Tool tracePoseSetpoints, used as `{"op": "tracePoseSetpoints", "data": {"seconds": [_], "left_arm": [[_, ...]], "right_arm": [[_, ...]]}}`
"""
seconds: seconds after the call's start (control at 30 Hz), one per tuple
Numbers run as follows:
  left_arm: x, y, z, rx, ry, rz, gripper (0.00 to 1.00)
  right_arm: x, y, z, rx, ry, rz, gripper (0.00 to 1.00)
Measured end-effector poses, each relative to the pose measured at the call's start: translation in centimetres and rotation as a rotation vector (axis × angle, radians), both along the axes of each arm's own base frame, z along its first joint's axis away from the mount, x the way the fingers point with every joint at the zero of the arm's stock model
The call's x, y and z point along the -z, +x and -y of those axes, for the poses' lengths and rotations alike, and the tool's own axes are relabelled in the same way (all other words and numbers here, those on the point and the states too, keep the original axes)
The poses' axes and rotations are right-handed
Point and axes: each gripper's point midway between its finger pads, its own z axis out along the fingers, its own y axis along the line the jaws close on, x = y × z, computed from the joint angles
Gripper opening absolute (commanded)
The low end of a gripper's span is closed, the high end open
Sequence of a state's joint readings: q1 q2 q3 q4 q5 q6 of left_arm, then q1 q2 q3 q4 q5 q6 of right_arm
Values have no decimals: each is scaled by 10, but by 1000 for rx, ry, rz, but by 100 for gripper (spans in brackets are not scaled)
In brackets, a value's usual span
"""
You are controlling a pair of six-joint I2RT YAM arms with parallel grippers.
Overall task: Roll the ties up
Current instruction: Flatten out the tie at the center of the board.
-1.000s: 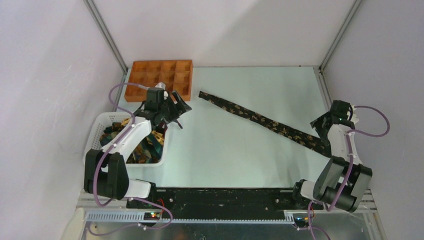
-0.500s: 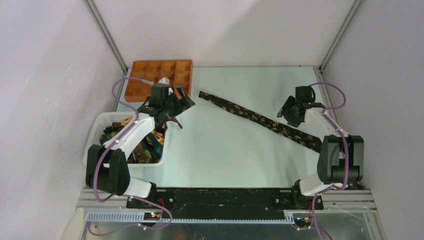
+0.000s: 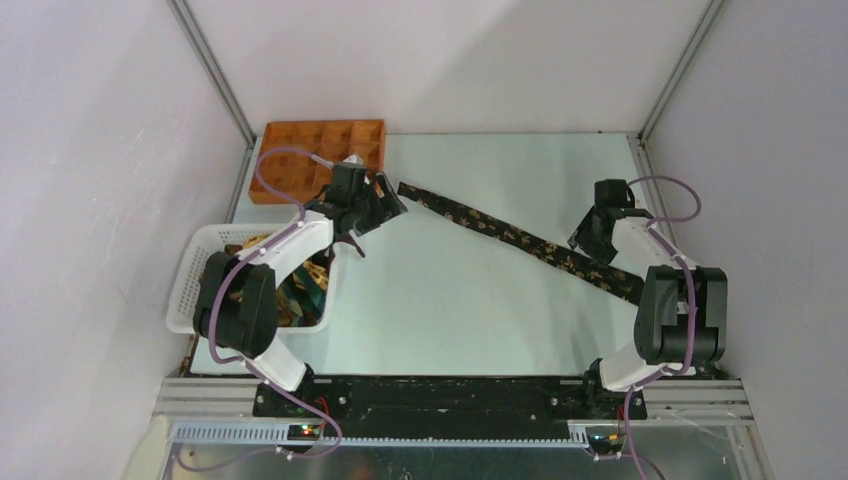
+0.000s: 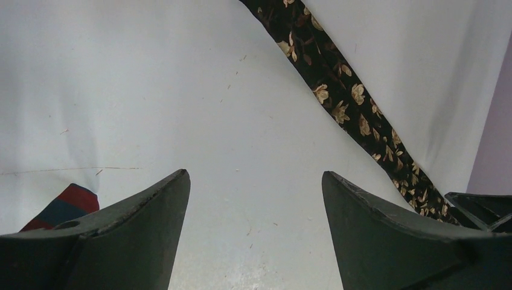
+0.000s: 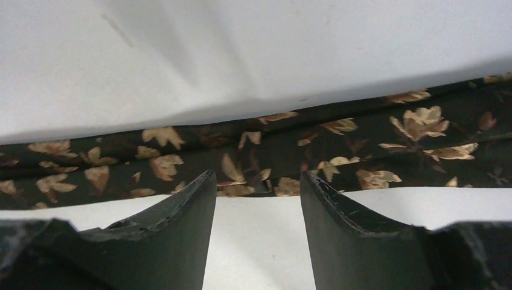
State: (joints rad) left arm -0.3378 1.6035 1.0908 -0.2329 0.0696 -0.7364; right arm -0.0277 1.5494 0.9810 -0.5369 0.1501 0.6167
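One tie (image 3: 520,238), dark with gold leaf print, lies flat in a diagonal from the back middle to the right front of the table. My left gripper (image 3: 386,206) hovers open just left of its narrow end, nothing between the fingers. In the left wrist view the tie (image 4: 338,103) runs off up and to the right of the open gripper (image 4: 256,178). My right gripper (image 3: 588,246) is over the tie's wider half. In its wrist view the tie (image 5: 272,145) crosses just beyond the fingertips of the open gripper (image 5: 258,178), with bare table between them.
A white mesh basket (image 3: 192,262) at the left holds several more bundled ties (image 3: 296,290). An orange compartment tray (image 3: 300,150) sits at the back left corner. A red and blue striped fabric end (image 4: 66,205) shows low left in the left wrist view. White walls enclose the table.
My right arm swung from the tie's wide end at the table's right edge inward, over the tie. My left gripper moved back and right, from beside the basket towards the narrow end.
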Motion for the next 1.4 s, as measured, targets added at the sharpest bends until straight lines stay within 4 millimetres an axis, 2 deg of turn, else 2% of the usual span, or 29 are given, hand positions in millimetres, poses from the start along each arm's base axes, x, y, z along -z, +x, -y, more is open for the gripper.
{"op": "tracePoseSetpoints", "data": {"seconds": [0.1,0.2,0.37,0.57,0.7,0.77,0.8,1.07,1.27,1.4], "left_arm": [[-1,2,0,-1,0,3,86],[-2,5,1,-1,-2,8,85],[0,6,1,-3,0,6,85],[0,6,1,-3,1,5,85],[0,6,1,-3,1,5,85],[1,6,1,-3,2,3,85],[2,7,2,-3,2,2,85],[4,13,3,-5,4,1,85],[8,15,4,-10,2,-6,85],[9,20,7,-18,-17,3,86]], "right_arm": [[8,-9,8,27,16,-23,51],[14,-14,7,28,47,-38,49],[20,-10,1,18,111,-27,47],[30,-8,-4,8,158,-35,39],[36,-10,-6,4,170,-48,23],[38,-10,-7,2,173,-50,4],[39,-10,-7,1,175,-50,1],[39,-17,-2,20,174,-45,0],[36,-50,19,105,153,-54,0],[27,-73,31,172,143,-38,0]]}}
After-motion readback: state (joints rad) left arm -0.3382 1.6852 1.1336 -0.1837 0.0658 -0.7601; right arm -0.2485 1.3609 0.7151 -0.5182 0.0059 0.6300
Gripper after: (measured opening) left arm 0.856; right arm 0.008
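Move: The tie lies flat almost under the right hand; the spot to grip is about 4 cm below it, 1 cm back and 1 cm left. From that hand, the tie's left end is some 37 cm left and 13 cm ahead, and its right end about 12 cm right and 9 cm back. From the left hand, the grip spot is roughly 39 cm right, 12 cm back and 11 cm below. The right hand sinks 4 cm, pinches the tie, then drags it back and right about 7 cm. ##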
